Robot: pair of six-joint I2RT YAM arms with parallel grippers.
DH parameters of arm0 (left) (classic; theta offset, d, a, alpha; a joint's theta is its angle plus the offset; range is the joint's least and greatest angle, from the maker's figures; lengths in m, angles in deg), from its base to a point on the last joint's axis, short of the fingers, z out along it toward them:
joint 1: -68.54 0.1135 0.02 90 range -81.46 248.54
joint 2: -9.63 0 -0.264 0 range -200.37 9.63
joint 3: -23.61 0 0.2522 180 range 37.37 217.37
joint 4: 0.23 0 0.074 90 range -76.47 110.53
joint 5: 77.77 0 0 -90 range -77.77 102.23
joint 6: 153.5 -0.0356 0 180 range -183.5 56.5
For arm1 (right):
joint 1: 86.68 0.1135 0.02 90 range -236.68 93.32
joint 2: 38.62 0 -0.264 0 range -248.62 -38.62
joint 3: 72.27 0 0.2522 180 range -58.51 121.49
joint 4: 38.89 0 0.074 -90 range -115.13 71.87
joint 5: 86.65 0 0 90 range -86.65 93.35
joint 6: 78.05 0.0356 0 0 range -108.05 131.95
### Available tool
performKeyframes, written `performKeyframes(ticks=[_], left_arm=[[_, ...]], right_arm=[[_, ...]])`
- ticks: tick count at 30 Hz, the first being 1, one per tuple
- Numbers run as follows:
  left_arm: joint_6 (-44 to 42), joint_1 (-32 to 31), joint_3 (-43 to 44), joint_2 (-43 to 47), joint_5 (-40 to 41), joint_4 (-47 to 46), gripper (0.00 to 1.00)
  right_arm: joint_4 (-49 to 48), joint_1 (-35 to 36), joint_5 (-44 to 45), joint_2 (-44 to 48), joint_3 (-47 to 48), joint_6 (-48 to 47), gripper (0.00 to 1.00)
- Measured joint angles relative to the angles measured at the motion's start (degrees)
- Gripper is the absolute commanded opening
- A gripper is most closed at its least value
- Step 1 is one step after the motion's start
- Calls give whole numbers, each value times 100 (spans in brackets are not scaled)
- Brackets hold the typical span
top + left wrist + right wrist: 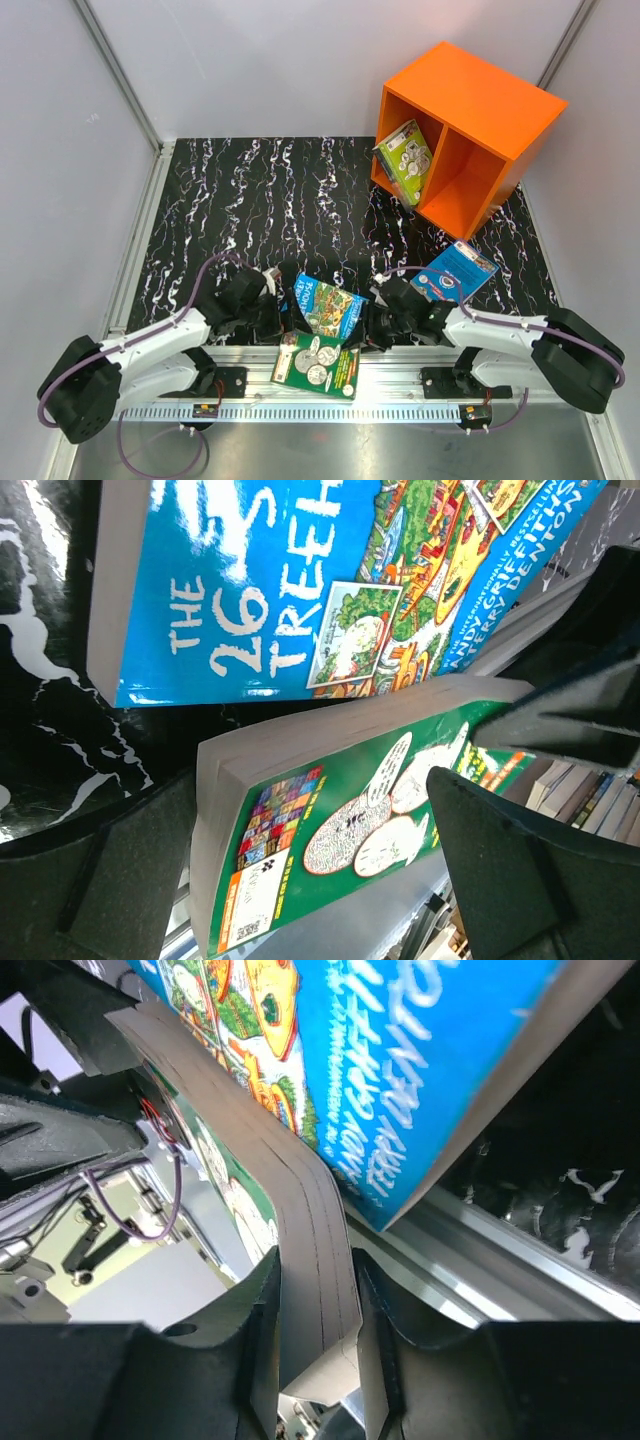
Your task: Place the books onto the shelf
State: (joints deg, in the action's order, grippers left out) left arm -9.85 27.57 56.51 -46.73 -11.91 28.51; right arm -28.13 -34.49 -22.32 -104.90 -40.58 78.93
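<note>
The orange shelf [500, 110] stands at the back right, with a light-green book [405, 160] leaning in its left compartment. A green book with coins [318, 365] juts over the table's front edge. My right gripper [372, 325] [315, 1300] is shut on the green book's page block [300, 1210]. My left gripper [272, 312] [310, 810] is open, a finger on either side of the green book's [330, 820] other end. A blue treehouse book [328, 307] [280, 570] [400, 1050] lies just behind it. A blue book with a round emblem [455, 272] lies to the right.
The tabletop [250, 200] is black with white marbling. An aluminium rail [400, 385] [520, 1260] runs along its front edge under the green book. White walls close in the left, back and right sides.
</note>
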Motion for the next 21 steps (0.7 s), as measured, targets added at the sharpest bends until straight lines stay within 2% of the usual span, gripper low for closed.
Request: performKeyframes(ticks=[3,6,10,13,16,21], left_arm=[[-17,7,44,-48,-2,31,98],[-31,2,98,-83,0,83,98],[-199,-7,588,-70,197,664,98],[-533,-17,1657,-48,651,1539,99],[-997,-24,3136,-28,1215,2120,99],[-1720,-258,5093,-92,2118,2872,99]], right_arm=[[417,22,-42,-61,313,-190,0],[905,31,-13,-28,632,-402,0],[1589,44,155,146,1067,-640,0],[2166,44,275,205,1537,-776,0],[2861,55,326,105,2258,-962,0],[3998,-79,461,-614,3912,-1384,0]])
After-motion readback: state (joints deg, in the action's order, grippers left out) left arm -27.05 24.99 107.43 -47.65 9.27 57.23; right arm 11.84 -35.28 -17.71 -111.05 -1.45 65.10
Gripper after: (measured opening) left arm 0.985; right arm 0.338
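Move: My right hand already pinches the green book by its right end; the book's middle lies about 9 cm to the left and 7 cm back. The shelf's mouth is some 35 cm ahead, 18 cm to the right and 10 cm higher; the blue Treehouse book lies 8 cm ahead and 7 cm left. From my open left hand, the green book's middle is about 9 cm back and 6 cm right, the Treehouse book 5 cm ahead and 9 cm right. Keeping the pinch on the green book's right end, I lift my right hand about 12 cm, drifting forward and a little left over the Treehouse book's side. My left hand waits at the book's left end, then comes away fast, some 25 cm up and 9 cm forward, still wide open, its wrist tipping about 35 degrees so the fingers swing forward. ##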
